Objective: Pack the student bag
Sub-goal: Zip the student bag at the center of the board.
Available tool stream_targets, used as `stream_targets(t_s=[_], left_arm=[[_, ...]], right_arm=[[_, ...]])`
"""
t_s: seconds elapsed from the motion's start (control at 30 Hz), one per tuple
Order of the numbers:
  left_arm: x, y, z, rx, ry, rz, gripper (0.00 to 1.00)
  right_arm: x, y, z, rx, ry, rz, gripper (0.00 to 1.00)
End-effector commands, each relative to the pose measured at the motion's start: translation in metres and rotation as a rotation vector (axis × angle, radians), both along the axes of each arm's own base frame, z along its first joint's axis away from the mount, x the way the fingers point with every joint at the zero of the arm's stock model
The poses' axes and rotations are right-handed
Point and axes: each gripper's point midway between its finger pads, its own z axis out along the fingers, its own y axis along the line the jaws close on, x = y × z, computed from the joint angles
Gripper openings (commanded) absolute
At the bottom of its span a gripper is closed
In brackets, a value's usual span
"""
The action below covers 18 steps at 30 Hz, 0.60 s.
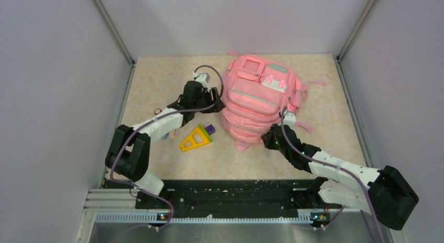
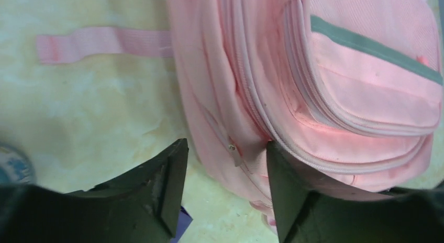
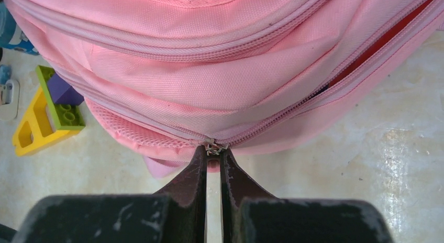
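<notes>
The student bag [image 1: 256, 99] is a big pink backpack lying in the middle of the table. My left gripper [image 1: 212, 91] is at its left side. In the left wrist view the left gripper [image 2: 226, 148] is open, and a small zipper pull [image 2: 234, 153] on the student bag [image 2: 324, 86] hangs loose between the jaws. My right gripper [image 1: 275, 135] is at the bag's near edge. In the right wrist view the right gripper [image 3: 213, 151] is shut on a zipper pull [image 3: 213, 146] of the student bag [image 3: 209, 70]. To the right of the pull that zipper gapes open [image 3: 377, 44].
A yellow triangular toy [image 1: 198, 138] with a green and a purple brick [image 3: 63, 104] lies on the table left of the bag's near end. A small pink and white item [image 1: 167, 134] sits beside it. A loose pink strap [image 2: 99, 44] lies flat. Walls enclose three sides.
</notes>
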Motion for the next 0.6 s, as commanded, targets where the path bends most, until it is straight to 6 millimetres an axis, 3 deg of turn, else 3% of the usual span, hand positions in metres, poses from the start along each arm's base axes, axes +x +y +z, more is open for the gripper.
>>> stream_targets(t_s=[0.0, 0.27, 0.43, 0.57], left_arm=[[0.002, 0.010, 0.046, 0.002, -0.175, 0.060, 0.65], [-0.073, -0.028, 0.018, -0.183, -0.067, 0.068, 0.75], [-0.098, -0.046, -0.004, -0.282, 0.033, 0.090, 0.76], [-0.106, -0.059, -0.015, -0.371, 0.078, 0.088, 0.77]], right_arm=[[-0.003, -0.007, -0.006, -0.064, 0.004, 0.046, 0.00], [-0.008, 0.001, -0.009, -0.006, 0.023, 0.057, 0.00], [-0.008, 0.004, -0.008, 0.005, 0.024, 0.067, 0.00], [-0.008, 0.003, -0.008, 0.004, 0.022, 0.066, 0.00]])
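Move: The zipper pull on the near edge of the student bag lies about 15 cm back and 16 cm to the right of the left gripper, some 4 cm lower; the right gripper already has it between its fingertips. From the left gripper, the bag's pink loop is roughly 17 cm back and 8 cm right, and the purple block 10 cm back and 5 cm left, both about 9 cm below. Bring the left gripper away from the bag's left side and back about 11 cm along it towards the near edge, drifting some 4 cm right to close in on the zipper pull. Lift a couple of centimetres first, then sink to about 3 cm below the start, spreading the half-open fingers wider. Keep the right gripper pinched on the pull, almost still. ##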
